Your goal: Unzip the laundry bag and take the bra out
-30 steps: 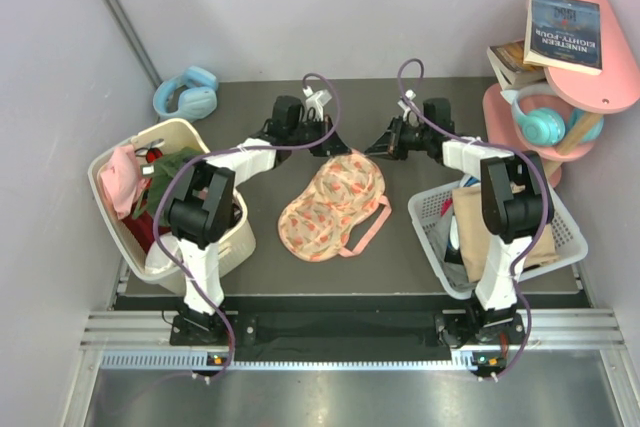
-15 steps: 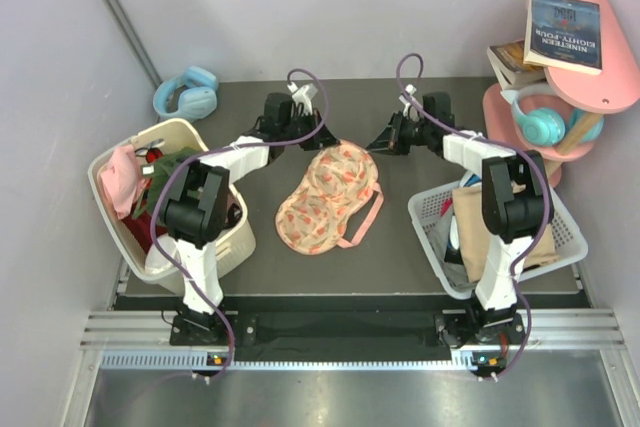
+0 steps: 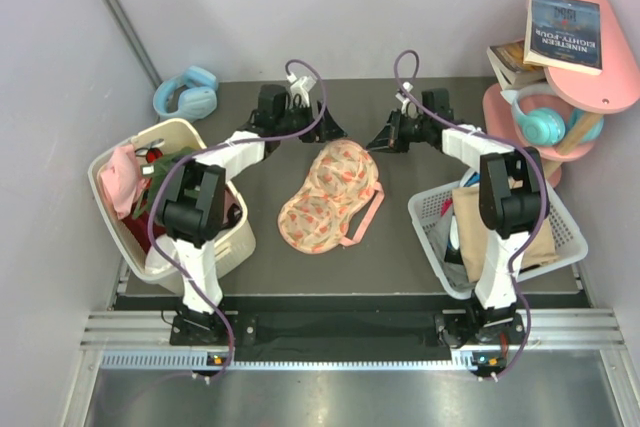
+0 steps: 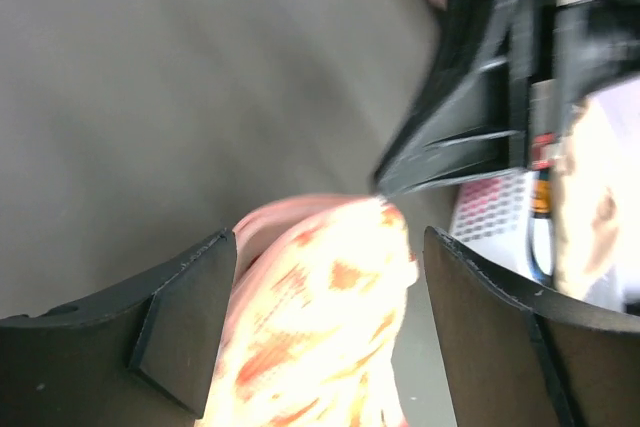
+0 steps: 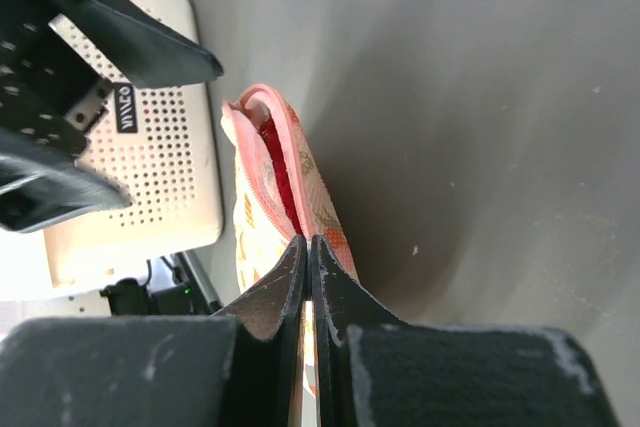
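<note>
The laundry bag [image 3: 330, 197], cream-peach with an orange print and a pink strap, lies in the middle of the dark table. My right gripper [image 3: 378, 139] is at its far end. In the right wrist view the gripper [image 5: 307, 243] is pinched shut at the bag's pink zip edge [image 5: 262, 209]. The zip gapes there and a strip of the red bra [image 5: 278, 172] shows inside. My left gripper [image 3: 328, 127] is open just beyond the bag's far end. In the left wrist view the gripper [image 4: 330, 247] has the bag's end [image 4: 330, 327] between its spread fingers, without touching it.
A cream basket [image 3: 215, 247] with pink and green clothes stands at the left. A white mesh basket [image 3: 432, 217] with tan cloth stands at the right. Blue headphones [image 3: 187, 92] lie at the far left. A pink shelf [image 3: 590, 97] with books and teal headphones is at the far right.
My left arm has drawn back to the far left, off the bag's end. The right gripper has shifted slightly further away, and the bag's far end has followed it a little.
</note>
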Robot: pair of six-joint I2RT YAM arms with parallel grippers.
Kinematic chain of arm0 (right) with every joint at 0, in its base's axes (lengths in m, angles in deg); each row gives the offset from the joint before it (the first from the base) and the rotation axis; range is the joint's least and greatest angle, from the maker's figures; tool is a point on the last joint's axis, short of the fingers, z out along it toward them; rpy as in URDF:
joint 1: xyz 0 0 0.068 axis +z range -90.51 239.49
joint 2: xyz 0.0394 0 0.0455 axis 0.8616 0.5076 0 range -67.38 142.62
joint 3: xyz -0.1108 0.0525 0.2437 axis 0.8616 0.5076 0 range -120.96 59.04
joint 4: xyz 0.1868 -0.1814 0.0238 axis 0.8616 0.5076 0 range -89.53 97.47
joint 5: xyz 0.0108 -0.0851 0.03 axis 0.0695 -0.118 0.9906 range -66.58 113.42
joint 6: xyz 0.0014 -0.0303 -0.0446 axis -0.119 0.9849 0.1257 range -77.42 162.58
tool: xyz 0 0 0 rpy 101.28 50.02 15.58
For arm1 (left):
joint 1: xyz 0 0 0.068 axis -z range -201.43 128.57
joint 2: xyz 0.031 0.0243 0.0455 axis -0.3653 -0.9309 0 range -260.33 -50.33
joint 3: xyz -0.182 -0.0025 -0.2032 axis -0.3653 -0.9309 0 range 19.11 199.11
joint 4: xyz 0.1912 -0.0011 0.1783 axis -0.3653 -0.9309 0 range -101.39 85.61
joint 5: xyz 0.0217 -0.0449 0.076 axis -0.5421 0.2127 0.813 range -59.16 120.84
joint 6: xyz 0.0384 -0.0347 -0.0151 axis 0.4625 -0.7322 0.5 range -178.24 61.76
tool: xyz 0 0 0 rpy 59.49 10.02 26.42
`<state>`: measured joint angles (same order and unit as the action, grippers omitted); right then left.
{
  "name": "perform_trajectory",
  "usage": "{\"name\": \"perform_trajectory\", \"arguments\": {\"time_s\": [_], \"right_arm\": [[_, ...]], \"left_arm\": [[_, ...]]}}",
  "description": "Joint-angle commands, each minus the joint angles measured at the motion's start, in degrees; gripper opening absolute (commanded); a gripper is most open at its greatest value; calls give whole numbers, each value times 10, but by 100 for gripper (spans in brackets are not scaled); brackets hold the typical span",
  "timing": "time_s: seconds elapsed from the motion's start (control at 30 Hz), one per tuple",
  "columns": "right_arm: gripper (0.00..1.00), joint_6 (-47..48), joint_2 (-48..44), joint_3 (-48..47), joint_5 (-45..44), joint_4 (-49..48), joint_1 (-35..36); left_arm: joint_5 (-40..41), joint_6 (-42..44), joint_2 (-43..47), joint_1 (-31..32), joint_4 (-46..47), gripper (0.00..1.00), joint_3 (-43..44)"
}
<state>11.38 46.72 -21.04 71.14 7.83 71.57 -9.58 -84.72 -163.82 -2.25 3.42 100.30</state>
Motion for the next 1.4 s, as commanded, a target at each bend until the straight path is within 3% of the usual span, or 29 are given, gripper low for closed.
{"name": "perform_trajectory", "arguments": {"time_s": [0.0,0.2,0.43,0.53,0.6,0.67,0.7,0.9,0.93,0.97,1.37], "right_arm": [[0,16,3,-36,41,-11,-4],[0,16,2,-36,48,-11,-4],[0,6,1,-36,46,-22,-4],[0,-4,2,-35,44,-29,-4],[0,-7,4,-35,40,-31,-4],[0,-11,4,-35,35,-34,-4],[0,-12,5,-35,34,-33,-3],[0,-16,2,-32,23,-35,-3],[0,-17,2,-32,21,-34,-4],[0,-17,2,-32,19,-34,-4],[0,-17,2,-20,-1,-25,-3]], "left_arm": [[-74,11,-24,9,55,80,74],[-125,6,-97,19,23,81,151],[-144,37,-118,34,-30,79,149],[-156,44,-116,37,-47,74,140],[-159,47,-112,38,-52,64,130],[-160,49,-108,38,-64,49,124],[-161,51,-108,38,-65,38,118],[-167,51,-102,38,-73,17,101],[-164,52,-98,38,-73,6,99],[-163,53,-96,38,-73,2,96],[-65,31,-79,29,-39,0,103]]}}
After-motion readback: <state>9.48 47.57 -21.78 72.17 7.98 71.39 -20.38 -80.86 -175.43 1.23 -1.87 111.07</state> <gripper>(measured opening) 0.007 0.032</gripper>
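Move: The zipper edge of the laundry bag, pinched by the right fingers, lies about 6 cm right, 2 cm back and 4 cm below the open left hand, and some 2 cm left of the right hand, level with it. The bag's middle is roughly 13 cm back from the left hand and 10 cm below, neither left nor right; its strap is about 16 cm back, 7 cm right and 12 cm below. The left hand arcs up and 5 cm right, sinks, and pinches the bag's edge beside the right fingers. ##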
